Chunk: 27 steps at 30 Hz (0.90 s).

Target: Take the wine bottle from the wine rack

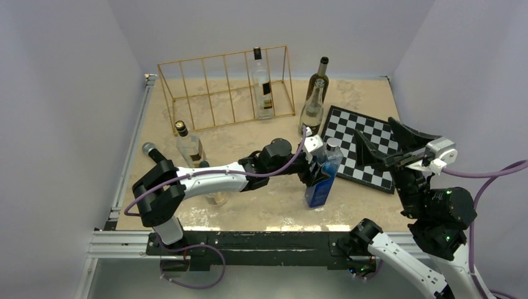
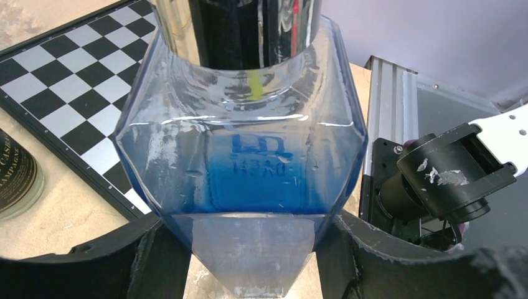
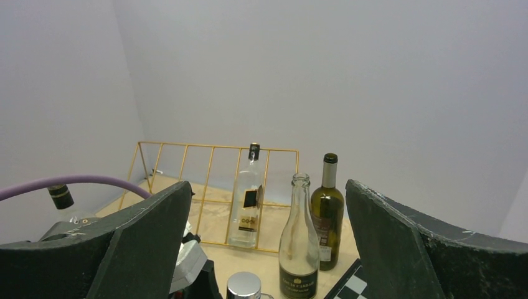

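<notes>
The gold wire wine rack [image 1: 227, 87] stands at the back of the table. One clear wine bottle with a black label [image 1: 263, 87] stands upright in a slot near its right end. My left gripper [image 1: 317, 163] is shut on a blue glass bottle with a silver cap [image 1: 322, 180], well in front of the rack beside the chessboard. In the left wrist view the blue bottle [image 2: 249, 156] fills the gap between both fingers [image 2: 155, 261]. My right gripper [image 1: 386, 140] hangs open and empty above the chessboard. From the right wrist the rack [image 3: 187, 149] and its clear bottle [image 3: 247, 205] show beyond the open gripper [image 3: 268, 187].
A dark green bottle [image 1: 319, 78] and a clear champagne bottle [image 1: 313, 106] stand right of the rack. A chessboard [image 1: 367, 146] lies at the right. Another bottle [image 1: 188, 144] stands front left of the rack, close to the left arm. Walls close in on three sides.
</notes>
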Available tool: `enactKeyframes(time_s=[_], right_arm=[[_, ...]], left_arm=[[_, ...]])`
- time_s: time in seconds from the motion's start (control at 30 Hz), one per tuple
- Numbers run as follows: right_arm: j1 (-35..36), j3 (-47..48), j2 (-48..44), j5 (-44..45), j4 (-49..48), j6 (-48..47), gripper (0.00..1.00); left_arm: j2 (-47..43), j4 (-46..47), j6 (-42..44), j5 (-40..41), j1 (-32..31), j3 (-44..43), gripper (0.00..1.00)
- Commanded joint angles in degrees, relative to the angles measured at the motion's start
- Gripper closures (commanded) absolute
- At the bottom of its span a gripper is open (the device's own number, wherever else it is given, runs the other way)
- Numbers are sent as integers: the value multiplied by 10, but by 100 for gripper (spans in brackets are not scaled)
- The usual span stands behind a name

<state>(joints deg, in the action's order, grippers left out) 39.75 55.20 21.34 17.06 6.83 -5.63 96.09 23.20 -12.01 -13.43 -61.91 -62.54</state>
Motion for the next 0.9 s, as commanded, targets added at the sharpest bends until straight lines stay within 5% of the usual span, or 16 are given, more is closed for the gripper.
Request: enactKeyframes(time_s=[0.0,0.3,0.87], right_arm=[[2,0,3,2,-17,-8,1],[1,-3,6,-4,-14,-4,1],[2,-6,8,-9,-9,-2,1]], left_arm=[[-32,101,22,-18,-4,-31,50],[-52,94,29,-6,-8,-18,19],[-82,91,27,-1,-8,-7,11]])
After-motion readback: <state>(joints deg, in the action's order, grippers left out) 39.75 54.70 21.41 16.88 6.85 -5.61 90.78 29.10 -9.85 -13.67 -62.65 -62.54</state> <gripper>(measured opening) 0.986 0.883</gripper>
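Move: The left hand already holds the blue bottle in its fingers, the bottle's middle being some 5 cm below the hand point. From that hand, the empty champagne bottle stands about 33 cm ahead, level sideways, with the dark wine bottle roughly 41 cm ahead and 3 cm right. The chessboard's middle lies some 25 cm ahead and 17 cm right. From the right hand, the blue bottle is about 3 cm ahead, 8 cm left and 31 cm below. After a brief hold low at the table, the left hand opens its fingers, lets go of the blue bottle's body and rises straight up about 7 cm, sliding up along the bottle towards its silver cap. The pointing-right fingers tip upward by roughly 10 degrees on the way and end wider apart, still straddling the bottle's top. ##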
